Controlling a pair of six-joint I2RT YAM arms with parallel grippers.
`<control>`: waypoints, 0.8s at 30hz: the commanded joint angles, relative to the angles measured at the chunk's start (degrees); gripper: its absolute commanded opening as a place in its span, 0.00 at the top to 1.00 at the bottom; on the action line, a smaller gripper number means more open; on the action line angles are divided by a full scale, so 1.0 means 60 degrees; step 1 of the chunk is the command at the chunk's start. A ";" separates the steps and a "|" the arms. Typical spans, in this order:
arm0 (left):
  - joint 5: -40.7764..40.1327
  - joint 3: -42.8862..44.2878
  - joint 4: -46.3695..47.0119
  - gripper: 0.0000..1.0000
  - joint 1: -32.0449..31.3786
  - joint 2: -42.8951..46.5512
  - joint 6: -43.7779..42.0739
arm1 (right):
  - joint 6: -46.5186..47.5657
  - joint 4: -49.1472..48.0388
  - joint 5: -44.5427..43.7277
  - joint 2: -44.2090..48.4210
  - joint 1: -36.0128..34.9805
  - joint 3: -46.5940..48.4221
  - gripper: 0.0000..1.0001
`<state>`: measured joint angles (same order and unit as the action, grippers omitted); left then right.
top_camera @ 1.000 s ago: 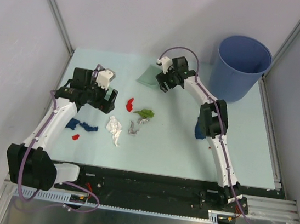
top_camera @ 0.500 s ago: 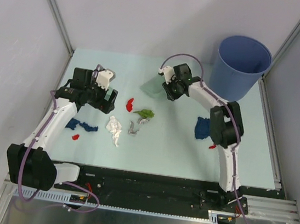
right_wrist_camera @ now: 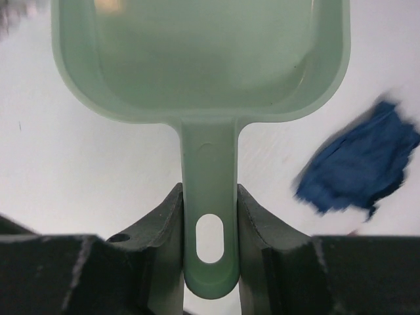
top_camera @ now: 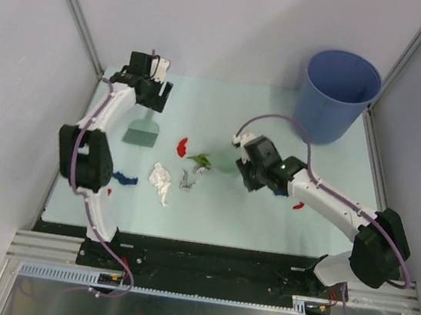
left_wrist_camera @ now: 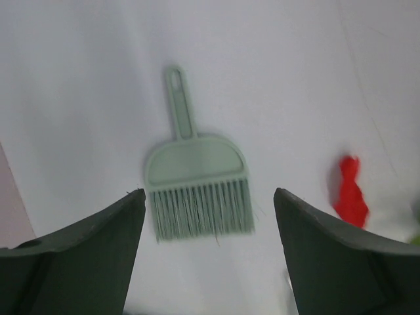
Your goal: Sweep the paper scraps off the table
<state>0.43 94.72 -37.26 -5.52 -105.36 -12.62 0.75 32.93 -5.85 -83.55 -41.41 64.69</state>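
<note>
Paper scraps lie on the pale green table (top_camera: 211, 212): a red one (top_camera: 182, 147), a green one (top_camera: 201, 159), a grey one (top_camera: 189, 179), a white one (top_camera: 161, 182), a dark blue one (top_camera: 122, 178). My right gripper (right_wrist_camera: 209, 190) is shut on the handle of the pale green dustpan (right_wrist_camera: 197, 59), whose pan (top_camera: 227, 163) sits beside the green scrap. Another dark blue scrap (right_wrist_camera: 357, 170) lies right of the pan. My left gripper (left_wrist_camera: 210, 191) hangs open above the pale green hand brush (left_wrist_camera: 197, 184), its fingers (left_wrist_camera: 85, 252) wide on either side and apart from it.
A blue bucket (top_camera: 339, 93) stands at the back right corner. Small red scraps lie near the left edge (top_camera: 107, 190) and by the right arm (top_camera: 298, 205). Grey frame posts and walls close in the back and sides. A red scrap (left_wrist_camera: 349, 193) lies right of the brush.
The right gripper closed on the dustpan handle and carried it from the back toward the middle. The left arm swung to the back left, now over the brush.
</note>
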 commanded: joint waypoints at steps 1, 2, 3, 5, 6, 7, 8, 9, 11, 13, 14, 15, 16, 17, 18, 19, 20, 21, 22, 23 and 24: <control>-0.0920 0.1655 -0.0206 0.17 0.0143 -0.1758 0.0199 | -0.1326 0.1118 -0.0841 0.0870 -0.0964 -0.1052 1.00; -0.0921 0.1907 -0.0265 0.16 0.0187 -0.2138 0.0170 | -0.1544 0.1177 -0.0842 0.1061 -0.1081 -0.1272 1.00; -0.0906 0.2156 -0.0410 0.16 0.0245 -0.2751 0.0185 | -0.1619 0.1105 -0.0813 0.1237 -0.1111 -0.1477 1.00; -0.0863 0.3034 -0.0587 0.15 0.0450 -0.3428 0.0258 | -0.1853 0.1177 -0.0551 0.1619 -0.1126 -0.1684 1.00; -0.0804 0.3342 -0.0791 0.15 0.0524 -0.4055 0.0345 | -0.1825 0.1047 -0.0346 0.1722 -0.1213 -0.1728 1.00; -0.0803 0.3954 -0.0894 0.15 0.0655 -0.4322 0.0404 | -0.1897 0.1002 -0.0315 0.1853 -0.1243 -0.1772 1.00; -0.0760 0.4221 -0.1011 0.16 0.0700 -0.4557 0.0448 | -0.1985 0.1001 -0.0344 0.1869 -0.1243 -0.1772 1.00; -0.0731 0.4441 -0.1128 0.16 0.0729 -0.4965 0.0448 | -0.2233 0.1001 -0.0387 0.1840 -0.1243 -0.1787 1.00; -0.0832 0.4823 -0.1217 0.17 0.0715 -0.5290 0.0347 | -0.2512 0.1190 -0.0402 0.1593 -0.1272 -0.1787 1.00; -0.0804 0.4984 -0.1320 0.18 0.0715 -0.5612 0.0185 | -0.2950 0.1425 -0.0679 0.1343 -0.1491 -0.1787 1.00; -0.0760 0.5000 -0.1335 0.19 0.0715 -0.5686 0.0127 | -0.3083 0.1513 -0.0797 0.1095 -0.1594 -0.1801 1.00; -0.0716 0.5014 -0.1393 0.21 0.0715 -0.5745 0.0083 | -0.3128 0.1543 -0.0754 0.0977 -0.1682 -0.1801 1.00; -0.0658 0.4957 -0.1422 0.22 0.0715 -0.5832 0.0053 | -0.3172 0.1543 -0.0740 0.0845 -0.1886 -0.1787 1.00; -0.0584 0.4898 -0.1423 0.25 0.0715 -0.5877 0.0038 | -0.3216 0.1572 -0.0696 0.0655 -0.1960 -0.1801 1.00; -0.0294 0.4854 -0.1495 0.27 0.0715 -0.5906 0.0024 | -0.3245 0.1602 -0.0681 0.0552 -0.2019 -0.1801 1.00; -0.0160 0.4781 -0.1510 0.29 0.0715 -0.5936 -0.0005 | -0.3304 0.1631 -0.0637 0.0478 -0.2092 -0.1801 1.00; -0.0101 0.4766 -0.1525 0.33 0.0715 -0.6023 -0.0020 | -0.3348 0.1675 -0.0622 0.0419 -0.2223 -0.1801 1.00; 0.0175 0.4795 -0.1569 0.36 0.0700 -0.6111 -0.0035 | -0.3406 0.1690 -0.0550 0.0288 -0.2312 -0.1801 1.00; 0.0192 0.4882 -0.1613 0.40 0.0671 -0.6155 -0.0064 | -0.3392 0.1690 -0.0462 0.0229 -0.2414 -0.1801 1.00; 0.0222 0.4912 -0.1686 0.49 0.0671 -0.6315 -0.0108 | -0.3349 0.1675 -0.0374 0.0170 -0.2647 -0.1801 1.00; 0.0294 0.4956 -0.1730 0.53 0.0671 -0.6375 -0.0108 | -0.3363 0.1704 -0.0330 0.0141 -0.2765 -0.1787 1.00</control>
<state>-1.26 122.43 -44.82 -1.08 -140.27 -12.25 -17.72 41.78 -9.04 -81.60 -55.02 53.41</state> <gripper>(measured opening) 0.567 0.328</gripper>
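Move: The brush handle lies about 9 cm ahead of the left hand, 4 cm left and 15 cm below. The red scrap is some 5 cm back and 9 cm right of that hand, the white scrap 20 cm back and 5 cm right. The right hand, holding the dustpan, is bound for bare table about 12 cm back and 10 cm below; from it the grey scrap lies 4 cm ahead, 16 cm left, the blue scrap 7 cm ahead, 12 cm right. Still pinching the dustpan by its handle, the right hand draws it back about 11 cm and down some 7, with a brief small rise midway, towards the near table edge, tipping further down. Meanwhile the left hand drops some 15 cm and reaches forward and slightly left onto the brush handle, also tipping down, its open fingers part-closing around the handle; their touch can't be made out. ##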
